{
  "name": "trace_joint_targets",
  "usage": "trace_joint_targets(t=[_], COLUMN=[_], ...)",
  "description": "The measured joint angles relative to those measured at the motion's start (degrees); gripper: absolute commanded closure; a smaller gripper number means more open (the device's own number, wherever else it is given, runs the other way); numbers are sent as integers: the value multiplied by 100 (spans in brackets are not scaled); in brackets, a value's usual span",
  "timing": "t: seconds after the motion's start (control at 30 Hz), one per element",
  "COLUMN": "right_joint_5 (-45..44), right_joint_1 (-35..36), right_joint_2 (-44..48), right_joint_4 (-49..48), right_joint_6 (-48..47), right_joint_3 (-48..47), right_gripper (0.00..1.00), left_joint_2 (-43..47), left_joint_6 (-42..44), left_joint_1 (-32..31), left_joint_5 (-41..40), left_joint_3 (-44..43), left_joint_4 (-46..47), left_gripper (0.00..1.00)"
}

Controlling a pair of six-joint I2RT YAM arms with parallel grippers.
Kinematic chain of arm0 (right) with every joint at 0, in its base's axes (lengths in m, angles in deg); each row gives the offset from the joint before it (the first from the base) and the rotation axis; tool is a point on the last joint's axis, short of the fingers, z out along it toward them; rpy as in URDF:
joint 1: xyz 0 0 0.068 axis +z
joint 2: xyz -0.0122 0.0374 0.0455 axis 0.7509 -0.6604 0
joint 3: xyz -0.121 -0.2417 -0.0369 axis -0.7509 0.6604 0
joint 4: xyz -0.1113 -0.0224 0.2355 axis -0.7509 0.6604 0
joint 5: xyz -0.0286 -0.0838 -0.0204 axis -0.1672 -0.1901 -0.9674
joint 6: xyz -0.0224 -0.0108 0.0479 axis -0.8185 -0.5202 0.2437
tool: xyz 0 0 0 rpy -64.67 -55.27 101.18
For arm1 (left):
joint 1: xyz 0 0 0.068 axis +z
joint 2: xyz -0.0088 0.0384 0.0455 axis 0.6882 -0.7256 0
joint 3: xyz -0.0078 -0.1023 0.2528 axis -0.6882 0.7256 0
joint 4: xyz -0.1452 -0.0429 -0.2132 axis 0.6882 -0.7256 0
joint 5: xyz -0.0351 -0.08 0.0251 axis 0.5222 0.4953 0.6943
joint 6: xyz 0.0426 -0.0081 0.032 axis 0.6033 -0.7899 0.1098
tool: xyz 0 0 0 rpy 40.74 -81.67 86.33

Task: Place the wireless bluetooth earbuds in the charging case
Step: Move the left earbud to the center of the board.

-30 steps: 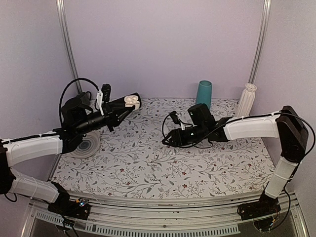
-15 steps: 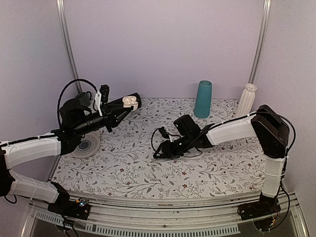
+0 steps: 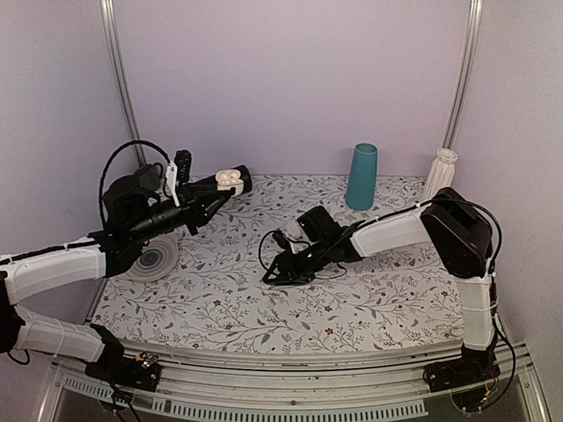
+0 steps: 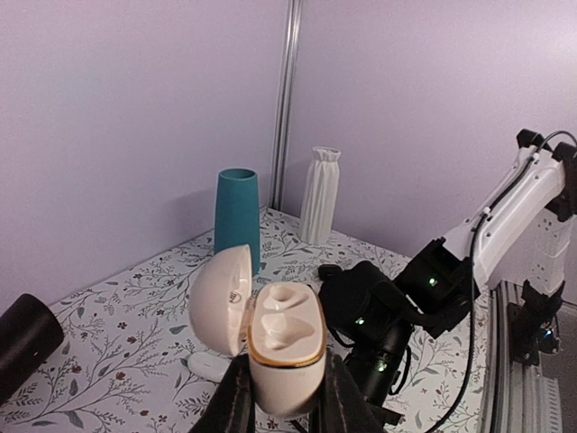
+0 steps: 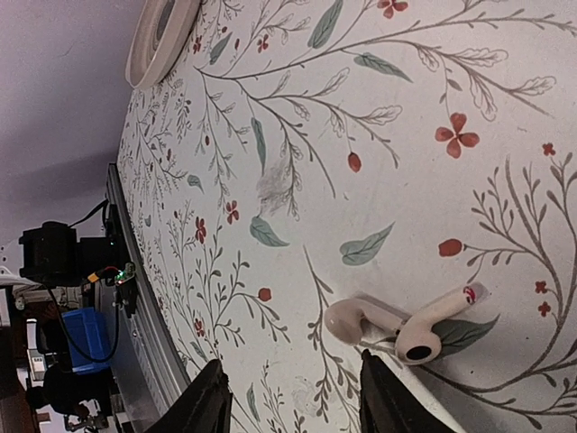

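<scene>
The charging case [image 4: 284, 338] is a glossy white pebble with its lid [image 4: 219, 300] swung open to the left and both wells bare. My left gripper [image 4: 284, 401] is shut on its lower body and holds it in the air at the back left [image 3: 230, 180]. Two white earbuds lie touching on the floral table: one [image 5: 356, 318] has its bulb toward me, the other [image 5: 433, 327] has a dark opening and a red dot on its stem. My right gripper [image 5: 296, 401] hangs low over the table [image 3: 274, 271], open, with nothing between its fingers. The earbuds lie just beyond its right finger [image 5: 383, 397].
A teal cup [image 3: 361, 176] and a white ribbed vase [image 3: 440, 174] stand at the back right. A round grey plate [image 3: 154, 259] lies at the left under my left arm. A small white piece [image 4: 206, 365] lies on the table below the held case.
My right arm has swung left and down toward the middle of the table, its gripper now low over the surface. The left gripper still holds the open case, almost unmoved.
</scene>
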Motion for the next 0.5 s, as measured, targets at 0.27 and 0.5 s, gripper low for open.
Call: trace_joint_targets(t=[0.27, 0.5], right_joint_5=[-197, -629], right_joint_1=[-264, -538], right_joint_2=[-258, -291], right_joint_4=[354, 638], right_joint_6=[-90, -339], right_joint_3=[-540, -870], right_gripper=[50, 50], left_joint_2=[166, 179], left_joint_6=[7, 9], left_joint_1=[4, 7], left_joint_5=[-105, -142], left_joint_3=[0, 0], left_joint_4=[-87, -162], left_gripper=[100, 100])
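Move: The earbud to go for, the farther-out one of a close pair, lies about 5 cm ahead of the right hand, level with it sideways and some 3 cm below. Its twin lies only 3 cm ahead and 1 cm left; the white pill-shaped piece is roughly 16 cm ahead and 4 cm right. From the left hand, still holding the open case, that earbud is about 2 cm ahead, 11 cm right and 28 cm below. Sweep the right gripper forward about 7 cm, low and nearly level over the board, past the nearer earbud and onto the farther one, easing off slightly to the right in the last part. Turn the wrist some 10 degrees, mostly clockwise, and keep the fingers half open without closing on anything. ##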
